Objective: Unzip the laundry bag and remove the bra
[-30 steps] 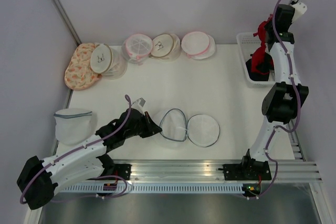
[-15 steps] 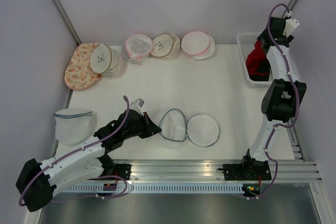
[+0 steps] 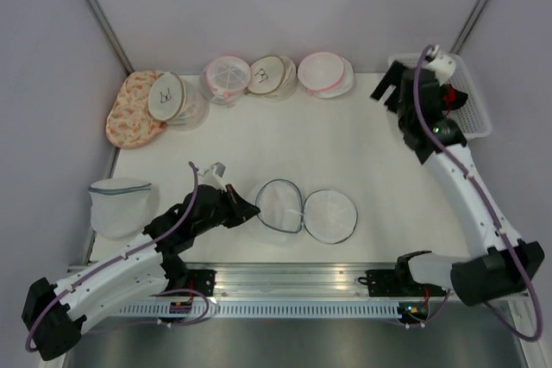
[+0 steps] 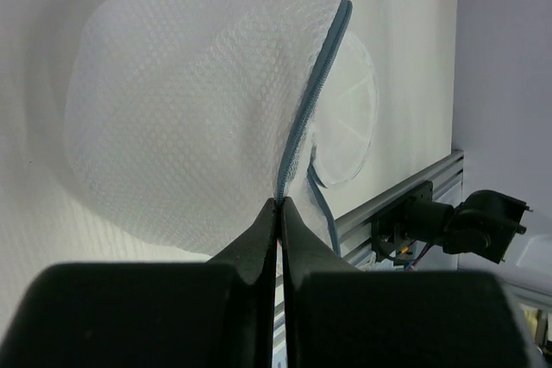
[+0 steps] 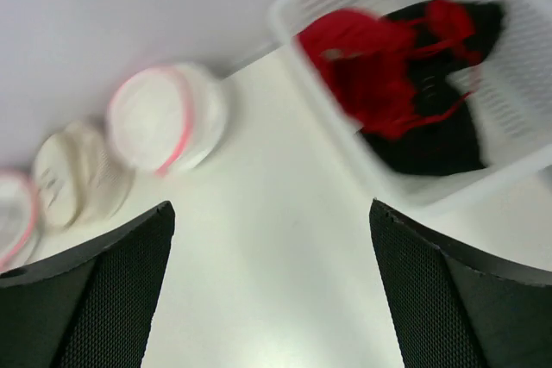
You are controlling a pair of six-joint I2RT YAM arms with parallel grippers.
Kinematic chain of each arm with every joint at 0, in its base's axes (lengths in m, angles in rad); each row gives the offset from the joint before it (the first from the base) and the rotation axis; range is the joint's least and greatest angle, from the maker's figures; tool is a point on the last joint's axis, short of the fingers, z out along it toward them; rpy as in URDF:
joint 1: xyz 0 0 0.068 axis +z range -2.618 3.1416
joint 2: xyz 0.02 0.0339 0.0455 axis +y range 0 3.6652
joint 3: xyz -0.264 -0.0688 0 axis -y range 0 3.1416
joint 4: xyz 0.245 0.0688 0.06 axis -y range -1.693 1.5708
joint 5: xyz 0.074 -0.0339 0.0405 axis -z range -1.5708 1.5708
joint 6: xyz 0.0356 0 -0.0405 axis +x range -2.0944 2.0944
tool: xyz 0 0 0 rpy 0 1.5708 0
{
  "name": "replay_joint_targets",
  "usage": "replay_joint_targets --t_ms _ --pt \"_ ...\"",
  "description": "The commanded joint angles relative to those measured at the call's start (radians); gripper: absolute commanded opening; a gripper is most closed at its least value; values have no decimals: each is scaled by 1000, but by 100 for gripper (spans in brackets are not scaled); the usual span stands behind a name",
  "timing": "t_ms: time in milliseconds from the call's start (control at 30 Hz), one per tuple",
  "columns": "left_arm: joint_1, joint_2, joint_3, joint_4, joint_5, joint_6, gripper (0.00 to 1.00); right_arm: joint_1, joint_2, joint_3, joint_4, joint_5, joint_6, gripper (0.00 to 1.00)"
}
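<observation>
The white mesh laundry bag (image 3: pixel 280 206) with a blue-grey zipper lies unzipped at the table's front middle, its round lid (image 3: pixel 332 215) flopped to the right. My left gripper (image 3: pixel 247 211) is shut on the bag's zipper edge (image 4: pixel 315 101), and its fingertips (image 4: pixel 280 202) pinch the seam. The red bra (image 5: pixel 371 58) lies in the white basket (image 5: pixel 517 101) on top of a black garment. My right gripper (image 3: pixel 386 90) hangs open and empty just left of the basket (image 3: pixel 474 105), over bare table, with both of its fingers (image 5: pixel 95 299) spread wide.
Several closed mesh bags line the back edge: a patterned one (image 3: pixel 138 109), two middle ones (image 3: pixel 228 79) (image 3: pixel 273 75), a pink-rimmed one (image 3: pixel 326 73). Another open bag (image 3: pixel 121 204) sits at the front left. A metal rail (image 3: pixel 345 277) runs along the near edge.
My right gripper opened and let the red bra go into the basket, then the arm swung left and down away from it. The left gripper kept its pinch on the bag and shifted slightly.
</observation>
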Motion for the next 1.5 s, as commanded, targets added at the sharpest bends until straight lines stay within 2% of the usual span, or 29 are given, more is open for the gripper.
replay_joint_targets --t_ms 0,100,300,367,600,733,867,1067,1233,1267,1400,1433,1467 --pt "-2 -51 -10 -57 -76 -46 2 218 -160 -311 -50 50 107 98" --pt "-1 -111 -7 -114 -114 -55 2 340 -298 -524 -76 8 222 98" --pt "-1 -264 -16 -220 -192 -94 2 570 -503 -758 -165 -16 417 98" --pt "-1 -307 -26 -245 -203 -109 2 613 -569 -804 -167 -59 449 98" --pt "-1 -334 -62 -262 -177 -147 2 679 -685 -997 -83 -171 558 98" --pt "-1 -335 -69 -263 -168 -150 2 681 -695 -1099 35 -269 620 95" --pt "-1 -341 -72 -263 -163 -150 2 697 -698 -1139 80 -283 650 93" --pt "-1 -347 -82 -263 -152 -157 2 702 -691 -1226 228 -346 701 77" --pt "-1 -353 -89 -263 -142 -157 2 714 -599 -1264 356 -378 727 62" --pt "-1 -356 -89 -262 -142 -157 2 720 -582 -1268 367 -383 727 54" --pt "-1 -375 -95 -263 -136 -158 2 736 -501 -1260 408 -378 726 46" --pt "-1 -379 -97 -263 -133 -160 2 737 -496 -1258 408 -375 726 42" --pt "-1 -384 -97 -265 -131 -160 2 740 -491 -1251 407 -360 720 32"
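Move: From my right hand, the laundry bag's opened lid lies some 23 cm back, 22 cm to the left and about 32 cm below. The bag body is beyond it, roughly 22 cm back, 38 cm left and 27 cm down; the white basket sits about 14 cm ahead, 13 cm right and 28 cm below. From my left hand, which holds the bag's zipped rim, the lid is about 21 cm to the right, 1 cm ahead and 11 cm lower. I sweep my empty right hand away from the basket, down about 31 cm, back and left, fast at first, then easing in to the lid's near right edge. The wrist tips down and turns counter-clockwise as the wide-open fingers close around the zipped rim. Meanwhile my left hand keeps its grip on the bag's rim and draws it about 5 cm left. ##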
